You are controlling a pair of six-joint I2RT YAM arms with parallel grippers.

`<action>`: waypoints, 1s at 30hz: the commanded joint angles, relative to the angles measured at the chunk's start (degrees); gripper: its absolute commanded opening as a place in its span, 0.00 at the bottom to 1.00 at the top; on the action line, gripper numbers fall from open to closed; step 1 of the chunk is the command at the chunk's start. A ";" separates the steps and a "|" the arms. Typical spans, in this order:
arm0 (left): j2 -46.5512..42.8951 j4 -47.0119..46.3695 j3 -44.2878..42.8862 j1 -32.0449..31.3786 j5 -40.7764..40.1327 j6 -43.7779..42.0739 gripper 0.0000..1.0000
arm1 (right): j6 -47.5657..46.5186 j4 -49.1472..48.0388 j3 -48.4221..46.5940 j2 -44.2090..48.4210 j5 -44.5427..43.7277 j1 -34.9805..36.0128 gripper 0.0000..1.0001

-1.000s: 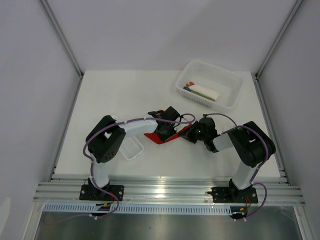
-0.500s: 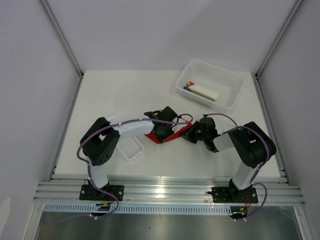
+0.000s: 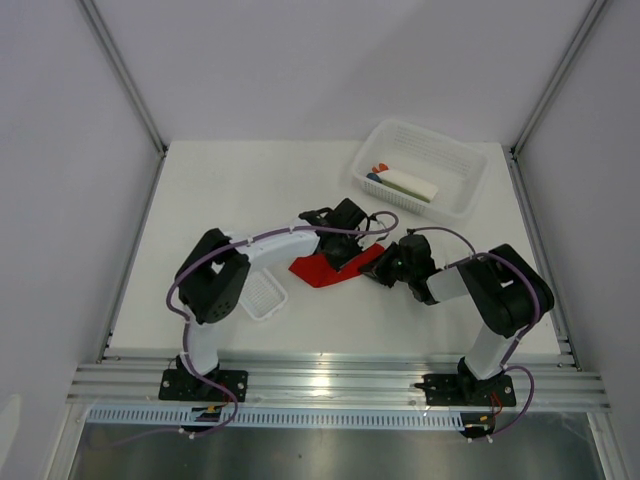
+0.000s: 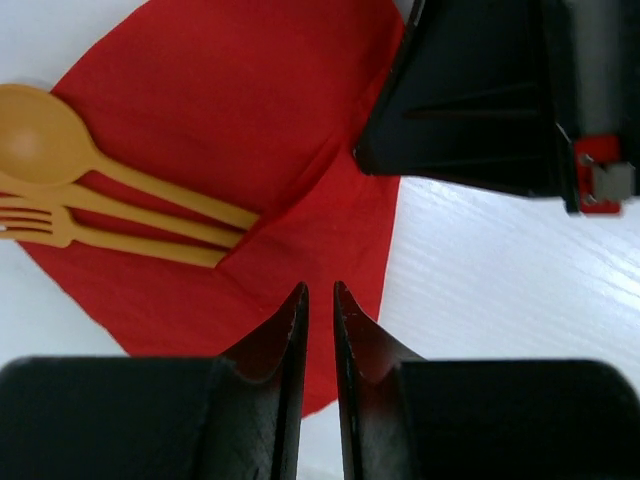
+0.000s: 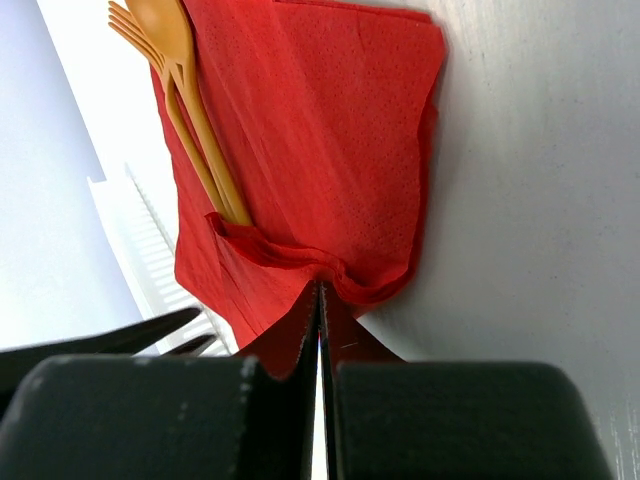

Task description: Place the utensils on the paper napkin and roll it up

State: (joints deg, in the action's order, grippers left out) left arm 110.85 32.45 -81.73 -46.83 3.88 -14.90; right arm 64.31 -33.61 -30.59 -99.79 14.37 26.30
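The red paper napkin [image 3: 315, 270] lies crumpled at the table's middle. In the left wrist view the napkin [image 4: 250, 120] carries the orange utensils [image 4: 120, 205], a spoon and a fork side by side, their handles tucked under a fold. My left gripper [image 4: 320, 290] hovers over the napkin's edge, jaws a narrow gap apart with nothing between them. From above, the left gripper [image 3: 347, 248] is at the napkin's far side. My right gripper [image 5: 320, 285] is shut on a raised fold of the napkin [image 5: 320, 130], beside the utensils [image 5: 190, 120]. The right gripper [image 3: 378, 268] sits at the napkin's right corner.
A white mesh basket [image 3: 462, 192] with white, blue and red items stands at the back right. A narrow white tray [image 3: 262, 297] lies beside the left arm, left of the napkin. The two grippers are close together over the napkin.
My left gripper has lifted off the napkin and drawn back toward the far side, jaws parting slightly. More of the red napkin shows. The right gripper has kept its pinch.
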 commanded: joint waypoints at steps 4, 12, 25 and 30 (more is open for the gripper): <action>4.29 0.78 -2.20 0.60 0.25 1.89 0.18 | -1.91 4.07 -0.35 1.88 -1.36 0.33 0.00; 6.05 1.13 -2.38 0.77 -0.63 2.07 0.18 | -4.46 7.06 -0.79 7.14 -0.92 0.24 0.00; 4.99 0.42 -0.62 0.77 0.51 1.10 0.19 | -8.24 19.81 3.69 17.80 -4.54 -6.61 0.00; 4.73 0.43 -0.62 0.69 0.34 0.92 0.19 | -7.63 15.77 2.90 10.68 -2.95 -7.76 0.00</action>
State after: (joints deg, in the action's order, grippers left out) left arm 115.98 33.15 -82.61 -46.57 3.66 -13.98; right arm 56.93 -16.75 -27.62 -85.71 11.38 19.11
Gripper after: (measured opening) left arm 0.189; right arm 0.003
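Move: The napkin's folded-over flap lies about 4 cm below the left hand, its middle some 3 cm to the right and level fore and aft; from the right hand it is about 4 cm left, straight across, just 1 cm lower. The wooden utensils, handle ends tucked under the flap, centre some 6 cm ahead and 2 cm left of the left hand. The white tray is roughly 23 cm left of that hand and 1 cm nearer. The right hand's closed fingertips come free of the folded napkin edge, easing back a little, then arc over the table to the right, about 6.5 cm, rising 4.5 cm and dipping again over bare table, still shut. Meanwhile the left hand drops about 3.5 cm with its nearly shut fingertips onto the flap by the handle ends and stays there. ##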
